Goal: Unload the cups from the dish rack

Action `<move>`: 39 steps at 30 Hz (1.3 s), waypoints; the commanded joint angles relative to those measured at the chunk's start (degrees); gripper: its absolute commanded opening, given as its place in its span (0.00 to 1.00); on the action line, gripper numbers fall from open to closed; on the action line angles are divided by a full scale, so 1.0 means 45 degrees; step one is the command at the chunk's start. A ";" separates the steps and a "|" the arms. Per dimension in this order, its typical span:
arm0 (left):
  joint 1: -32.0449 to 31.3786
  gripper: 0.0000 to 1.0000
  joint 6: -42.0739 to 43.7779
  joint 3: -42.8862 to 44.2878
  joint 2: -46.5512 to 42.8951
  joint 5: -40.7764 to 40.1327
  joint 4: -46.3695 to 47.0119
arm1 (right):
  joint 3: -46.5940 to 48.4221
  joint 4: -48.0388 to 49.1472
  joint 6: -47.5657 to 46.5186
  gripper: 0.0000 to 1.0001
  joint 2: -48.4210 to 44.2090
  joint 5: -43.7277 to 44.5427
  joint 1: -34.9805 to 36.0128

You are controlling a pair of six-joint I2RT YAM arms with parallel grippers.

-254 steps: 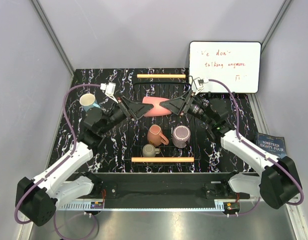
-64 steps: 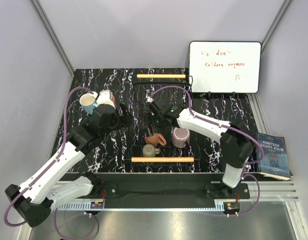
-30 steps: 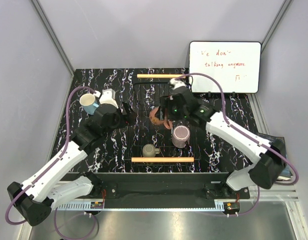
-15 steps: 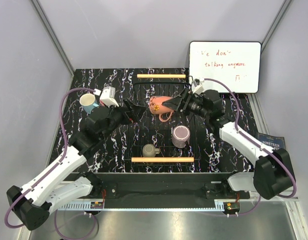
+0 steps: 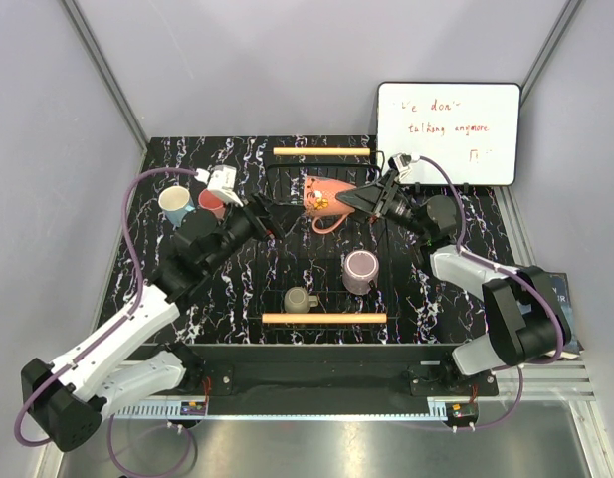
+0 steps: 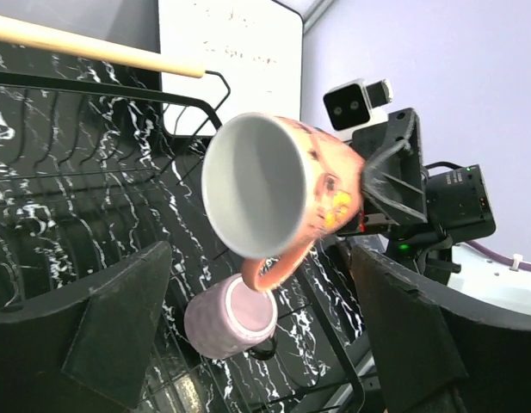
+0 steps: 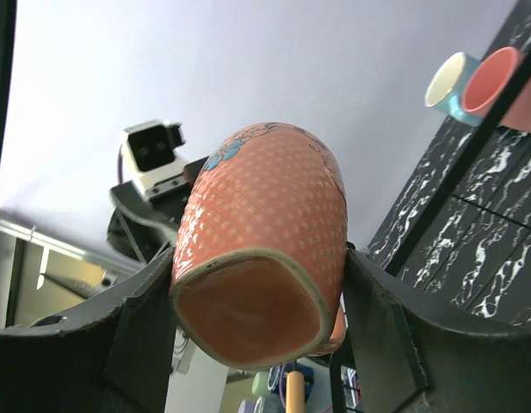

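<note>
My right gripper (image 5: 352,202) (image 7: 258,277) is shut on the terracotta orange cup (image 5: 324,193) (image 7: 263,225), which it holds on its side above the back of the black dish rack (image 5: 287,261). The cup's pale mouth (image 6: 252,185) faces my left gripper (image 5: 283,215) (image 6: 261,320), which is open just in front of it and not touching. The mauve cup (image 5: 360,271) (image 6: 230,317) and the small olive-grey cup (image 5: 300,299) stand in the rack. On the table at the left stand the light blue cup (image 5: 174,206) (image 7: 447,83) and the pink cup (image 5: 212,204) (image 7: 503,85).
Wooden bar handles (image 5: 321,151) (image 5: 323,318) mark the rack's far and near ends. A white whiteboard (image 5: 448,132) leans at the back right. A dark book (image 5: 543,291) lies off the table's right edge.
My right gripper has lifted the orange cup out of the rack, carried it toward the back and tipped it on its side. My left gripper has swung right from the pink cup toward it.
</note>
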 commanded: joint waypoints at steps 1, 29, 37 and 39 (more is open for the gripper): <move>0.0066 0.87 -0.0161 0.0413 0.0696 0.0839 0.1342 | 0.0207 0.2289 0.0684 0.00 -0.0604 -0.0747 0.0011; -0.0207 0.58 -0.1645 0.1019 0.2964 0.4237 0.4426 | 0.0031 0.1133 -0.0313 0.00 -0.0939 -0.1119 0.0734; -0.0364 0.26 -0.1743 0.0863 0.3082 0.4570 0.4623 | 0.0129 0.1172 -0.0371 0.00 -0.0685 -0.1235 0.1045; -0.0364 0.00 -0.1762 0.0941 0.3160 0.4668 0.4604 | 0.0109 0.1114 -0.0429 0.00 -0.0665 -0.1216 0.1104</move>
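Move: Hanging in the right gripper, the coral mug lies about 8 cm to the right of the left hand and 5 cm ahead, roughly level, mouth towards it; its middle is some 4 cm left of the right hand's point and 1 cm ahead. From the left hand, the mauve mug in the rack is about 16 cm right, 1 cm back and 16 cm down; the small green cup is 9 cm back, 1 cm right, 17 cm down. Reaching right about 7 cm to the coral mug's mouth, the left hand dips slightly, then rises and turns some 20 degrees clockwise. Its fingers close most of the way on the rim wall, one inside and one outside. The right hand keeps its grip on the mug and draws it back about 4 cm, easing slightly left at the end. ##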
